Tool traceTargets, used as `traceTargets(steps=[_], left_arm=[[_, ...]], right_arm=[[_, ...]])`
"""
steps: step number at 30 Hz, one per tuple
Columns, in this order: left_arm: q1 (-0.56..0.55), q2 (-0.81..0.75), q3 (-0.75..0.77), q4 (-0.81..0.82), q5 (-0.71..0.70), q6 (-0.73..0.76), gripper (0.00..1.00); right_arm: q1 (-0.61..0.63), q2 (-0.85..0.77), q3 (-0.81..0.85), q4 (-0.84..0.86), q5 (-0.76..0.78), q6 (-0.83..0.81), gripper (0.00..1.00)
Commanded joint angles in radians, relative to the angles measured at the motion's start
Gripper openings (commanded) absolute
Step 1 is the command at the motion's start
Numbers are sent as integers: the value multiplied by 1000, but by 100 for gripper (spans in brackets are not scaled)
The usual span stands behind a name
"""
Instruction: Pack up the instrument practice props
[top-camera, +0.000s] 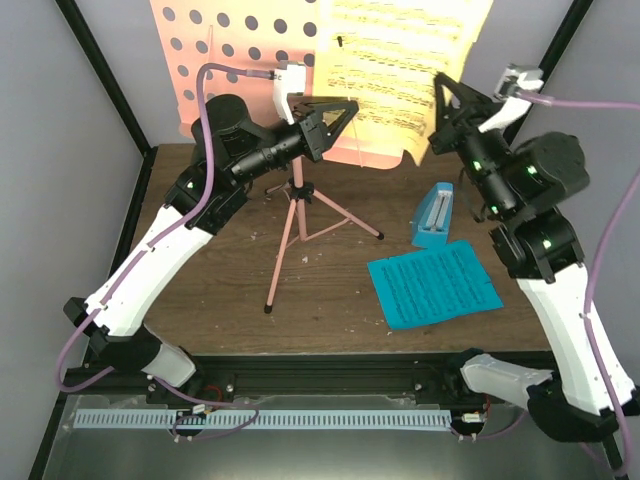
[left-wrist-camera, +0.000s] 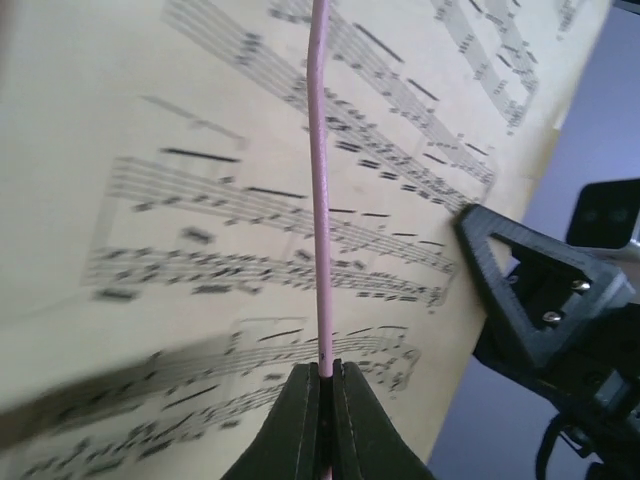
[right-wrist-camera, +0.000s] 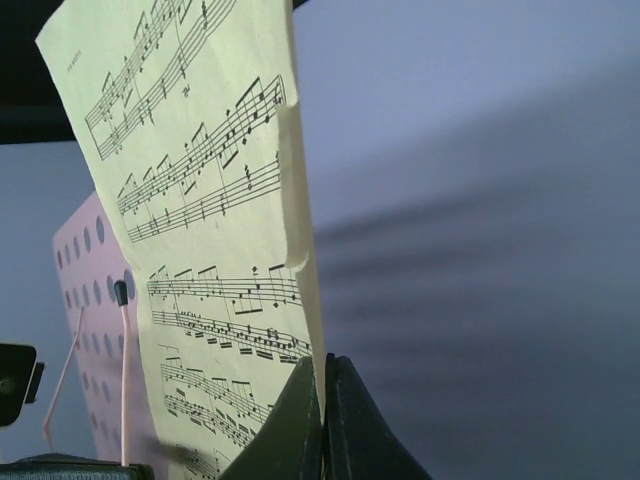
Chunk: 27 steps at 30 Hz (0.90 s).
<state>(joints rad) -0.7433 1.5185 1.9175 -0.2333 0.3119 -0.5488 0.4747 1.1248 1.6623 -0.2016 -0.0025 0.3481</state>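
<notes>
The salmon-pink music stand (top-camera: 293, 225) stands at the table's middle back, its hole-punched desk (top-camera: 230, 60) raised against the back wall. A yellow music sheet (top-camera: 400, 70) hangs on the desk's right side. My left gripper (top-camera: 350, 108) is shut on the stand's thin pink wire arm (left-wrist-camera: 320, 190) in front of the sheet (left-wrist-camera: 150, 200); the jaws (left-wrist-camera: 327, 370) pinch the wire. My right gripper (top-camera: 439, 82) is shut on the yellow sheet's right edge (right-wrist-camera: 210, 190), the fingertips (right-wrist-camera: 322, 365) closed over it. A blue music sheet (top-camera: 435, 285) lies flat at the front right. The blue metronome (top-camera: 433, 215) lies behind it.
The stand's three tripod legs (top-camera: 340, 215) spread over the middle of the brown table (top-camera: 220, 300). Black frame posts (top-camera: 105, 70) and grey walls bound the sides. The held pink wire arm with its black tip (right-wrist-camera: 122, 370) shows in the right wrist view, before the desk (right-wrist-camera: 85, 260).
</notes>
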Motion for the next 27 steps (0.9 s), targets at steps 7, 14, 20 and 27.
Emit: traceTargets(steps=[7, 14, 20, 27], left_arm=[[2, -36, -7, -27, -52, 42, 22], [3, -94, -56, -29, -66, 94, 55], [7, -201, -142, -59, -77, 150, 75], [11, -452, -493, -11, -65, 221, 83]], right_arm=[[-1, -258, -106, -25, 258, -106, 1], [0, -394, -191, -168, 226, -38, 1], [-1, -549, -385, -236, 252, 58, 1], [-1, -664, -624, -330, 257, 245, 1]])
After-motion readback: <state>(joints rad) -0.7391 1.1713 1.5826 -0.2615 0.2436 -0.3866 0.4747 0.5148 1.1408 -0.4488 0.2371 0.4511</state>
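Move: The right gripper holds the yellow sheet by its edge, the sheet's middle about 7 cm to its left. The blue sheet lies some 60 cm below, 14 cm to the right and 4 cm back; the metronome stands about 11 cm ahead, 13 cm right and 53 cm below. The left gripper has the stand's thin pink rod in its fingers, the perforated desk's middle some 7 cm ahead, 8 cm left and slightly higher. Draw the yellow sheet out from under the rod with the right gripper kept shut, going back and right about 15 cm, then straight down some 15 cm towards the blue sheet, fingertips tipping down at the end. Meanwhile open the left gripper wide to let go of the rod, then back it off left and rearward about 9 cm. ##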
